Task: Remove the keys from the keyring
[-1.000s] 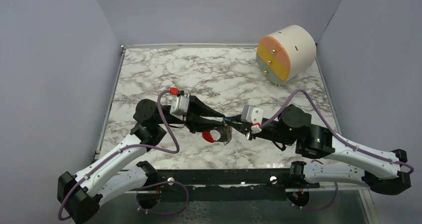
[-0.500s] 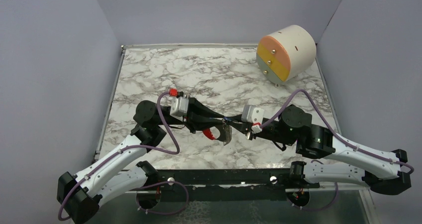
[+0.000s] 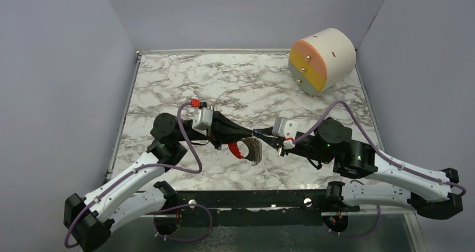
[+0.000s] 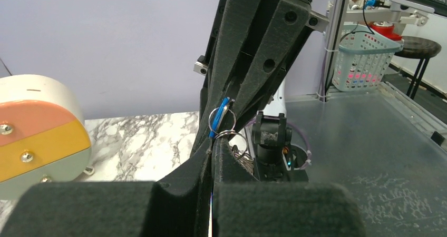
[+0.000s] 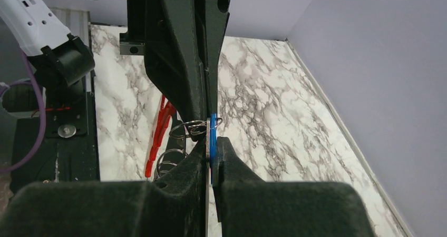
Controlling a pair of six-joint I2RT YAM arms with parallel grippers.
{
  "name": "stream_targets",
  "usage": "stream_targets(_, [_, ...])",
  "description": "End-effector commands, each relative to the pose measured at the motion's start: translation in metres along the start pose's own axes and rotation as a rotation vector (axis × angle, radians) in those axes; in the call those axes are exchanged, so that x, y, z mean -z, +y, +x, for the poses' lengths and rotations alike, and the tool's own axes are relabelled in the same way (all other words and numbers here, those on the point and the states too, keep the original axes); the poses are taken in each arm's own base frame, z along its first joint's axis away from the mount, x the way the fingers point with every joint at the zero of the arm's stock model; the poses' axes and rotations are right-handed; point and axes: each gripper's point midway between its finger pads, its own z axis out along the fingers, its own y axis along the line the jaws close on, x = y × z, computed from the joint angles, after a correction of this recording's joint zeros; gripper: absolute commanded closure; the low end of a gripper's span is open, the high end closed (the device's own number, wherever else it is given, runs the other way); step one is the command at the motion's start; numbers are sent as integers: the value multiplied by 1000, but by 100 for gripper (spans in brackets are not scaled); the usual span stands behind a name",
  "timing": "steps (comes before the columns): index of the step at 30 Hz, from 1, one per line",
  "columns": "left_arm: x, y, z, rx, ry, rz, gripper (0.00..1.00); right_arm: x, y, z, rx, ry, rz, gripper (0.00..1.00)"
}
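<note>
In the top view both grippers meet tip to tip above the middle of the marble table. My right gripper [image 5: 211,142] is shut on the small blue-and-silver key [image 5: 213,125], also seen as the key [image 4: 223,110] in the left wrist view. My left gripper [image 4: 212,151] is shut, its tips pinching a thin silver ring [image 4: 235,138] linked to the key. The keyring [image 3: 255,150], a grey ridged coil with a red part [image 3: 235,149], hangs below the two tips. The right wrist view shows the keyring's red part [image 5: 158,131] and coil [image 5: 169,160] under the left fingers [image 5: 184,63].
A big cream cylinder [image 3: 324,59] with an orange, yellow and grey face stands at the back right of the table. Purple walls close in the left, back and right sides. The arm bases sit along the dark near edge [image 3: 252,199].
The left gripper's jaws have closed onto the silver ring beside the key. The hanging keyring has swung and lifted slightly. The right gripper has held still.
</note>
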Motion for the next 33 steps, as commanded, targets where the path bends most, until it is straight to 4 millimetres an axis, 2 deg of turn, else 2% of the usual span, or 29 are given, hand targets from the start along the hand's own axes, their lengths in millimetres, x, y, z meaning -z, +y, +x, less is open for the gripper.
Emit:
stream_targets(1, [-5,26,-4,16,3,-119,100,3,-7,-28,3,-83,13,99])
stream_targets(7, [-5,53,-3,15,43,-244,100,-4,-10,-27,17,-49,19,99])
stream_targets(13, [0,78,3,-7,107,-366,100,-5,-22,-32,37,-41,69,99])
stream_targets(25, [12,100,22,-21,192,-482,100,-4,-48,-44,86,-27,177,99])
stream_targets(33, [19,112,23,-41,215,-552,100,-2,-58,-46,107,-5,220,99])
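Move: The left fingers hold the keyring's ring, still linked to the blue key, which sits about 2 cm to their right and 1 cm above, level in depth. Its row of keys hangs roughly 8 cm below the left hand, 1 cm back and 1 cm to the right; the red band is also about 8 cm below, 1 cm back and 5 cm to the left. From the right hand, which pinches the blue key, the ring lies some 3 cm to the left, at the same depth and height. Ring and blue key stay pinched as both hands go forward, left about 10 cm, then sinking while right rises. ##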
